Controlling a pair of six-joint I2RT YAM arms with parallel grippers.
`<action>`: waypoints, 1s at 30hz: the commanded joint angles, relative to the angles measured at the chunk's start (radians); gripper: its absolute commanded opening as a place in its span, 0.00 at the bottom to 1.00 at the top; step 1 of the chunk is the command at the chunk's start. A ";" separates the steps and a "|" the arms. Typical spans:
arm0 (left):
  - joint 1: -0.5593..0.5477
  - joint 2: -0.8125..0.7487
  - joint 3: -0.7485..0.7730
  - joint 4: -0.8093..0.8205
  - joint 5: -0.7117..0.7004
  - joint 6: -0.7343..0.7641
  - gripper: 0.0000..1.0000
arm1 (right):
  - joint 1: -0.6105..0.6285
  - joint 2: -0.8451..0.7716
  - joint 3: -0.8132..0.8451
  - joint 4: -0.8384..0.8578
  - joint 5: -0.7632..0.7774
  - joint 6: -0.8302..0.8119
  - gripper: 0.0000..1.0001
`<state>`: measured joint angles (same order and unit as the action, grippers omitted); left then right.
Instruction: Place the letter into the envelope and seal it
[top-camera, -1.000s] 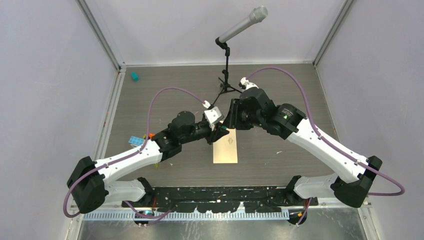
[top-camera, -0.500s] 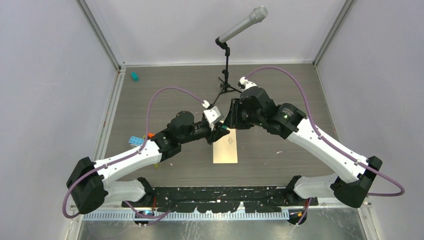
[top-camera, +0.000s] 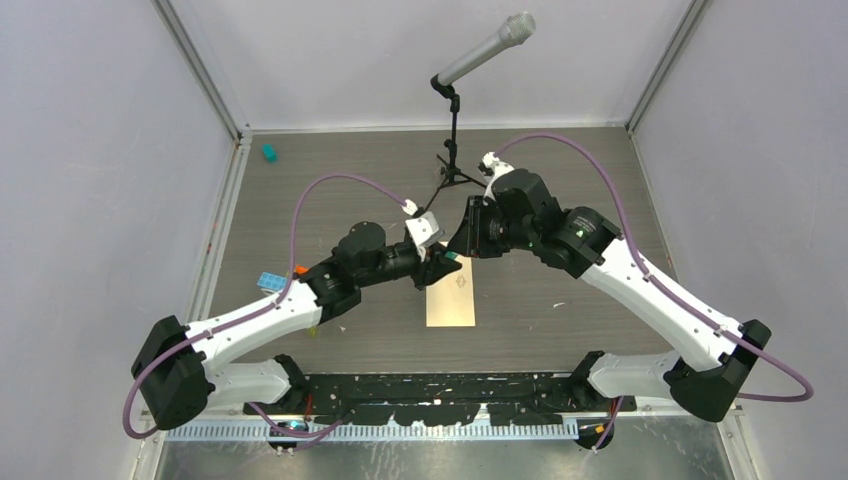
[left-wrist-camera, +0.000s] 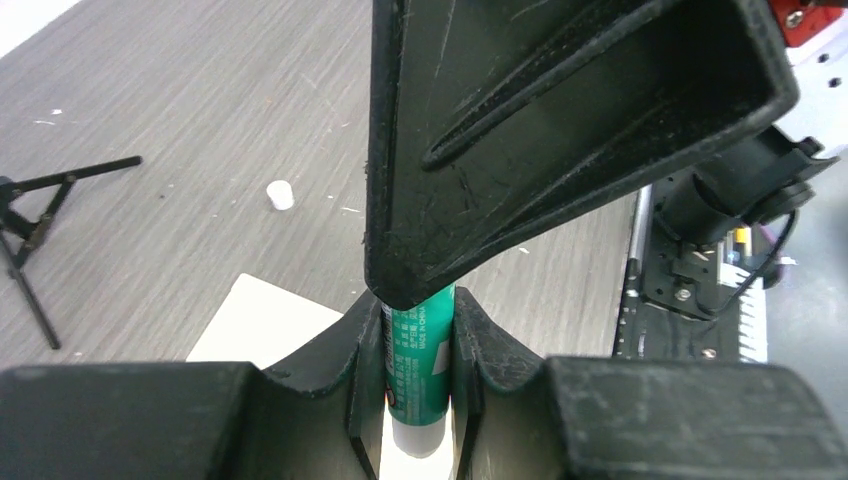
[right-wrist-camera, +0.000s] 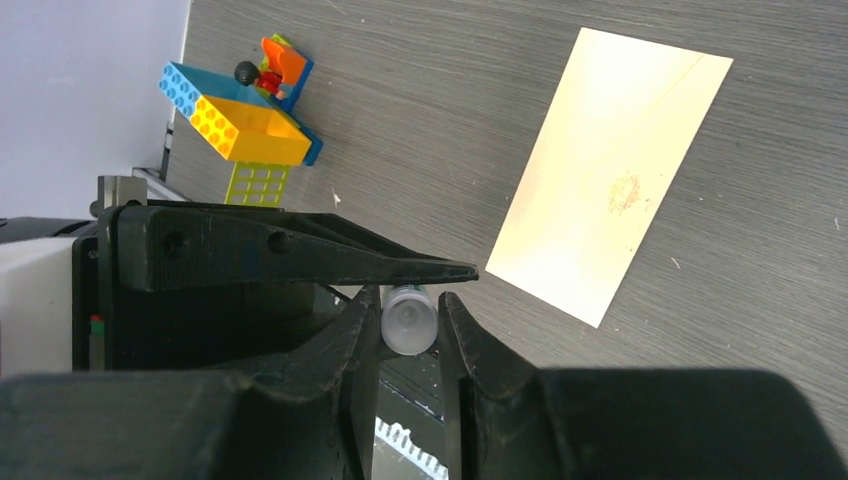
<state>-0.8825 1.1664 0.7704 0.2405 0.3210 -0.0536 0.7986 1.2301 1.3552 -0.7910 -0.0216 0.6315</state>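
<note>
The tan envelope (top-camera: 451, 295) lies flat on the table in front of both grippers, with a small dark mark at its centre (right-wrist-camera: 625, 192). No letter is in view. My left gripper (left-wrist-camera: 418, 306) is shut on a green glue stick (left-wrist-camera: 421, 345), which it holds above the envelope's far end. My right gripper (right-wrist-camera: 408, 300) faces it, and its two fingers press on the stick's whitish cap (right-wrist-camera: 408, 322). In the top view both grippers meet at the stick (top-camera: 452, 257).
A microphone on a tripod stand (top-camera: 455, 130) rises behind the grippers, with one leg (left-wrist-camera: 40, 215) near the left gripper. Coloured toy bricks (right-wrist-camera: 245, 115) lie left of the envelope. A teal piece (top-camera: 269, 153) sits far left, and a small white bit (left-wrist-camera: 281, 194) lies nearby.
The right gripper's jaws have narrowed onto the glue stick's cap, and the right arm has shifted slightly. The left arm and the envelope have stayed put.
</note>
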 joint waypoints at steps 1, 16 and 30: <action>0.039 -0.027 0.027 0.067 0.153 -0.078 0.00 | -0.034 -0.054 -0.020 0.053 -0.097 -0.057 0.16; 0.140 0.014 0.030 0.413 0.733 -0.631 0.00 | -0.150 -0.166 -0.104 0.116 -0.537 -0.238 0.14; -0.081 -0.050 0.078 -0.194 -0.274 0.115 0.00 | -0.073 -0.113 -0.067 0.070 -0.050 0.078 0.58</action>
<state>-0.8886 1.1244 0.8188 0.1047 0.3576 -0.1474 0.6800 1.1213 1.2797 -0.7452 -0.2394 0.5858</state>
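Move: The glue stick is held between both hands: its middle lies in the left fingers, about 1 cm ahead, 3 cm left and 3 cm below the right hand, whose fingers are shut on its upper end. The envelope lies flat some 22 cm below the left hand, centred about 3 cm ahead of it. The small white cap is on the table too, roughly 12 cm ahead and 11 cm to the right of the left hand. Back and up together go both hands, the left about 7 cm back, the right about 5, both gripping the stick, with wrists turning opposite ways: left clockwise, right counter-clockwise. At the far point the right fingers open and let go of the stick's end; then both hands swing forward and down most of the way, wrists largely unwinding, the right ending slightly to the right. ##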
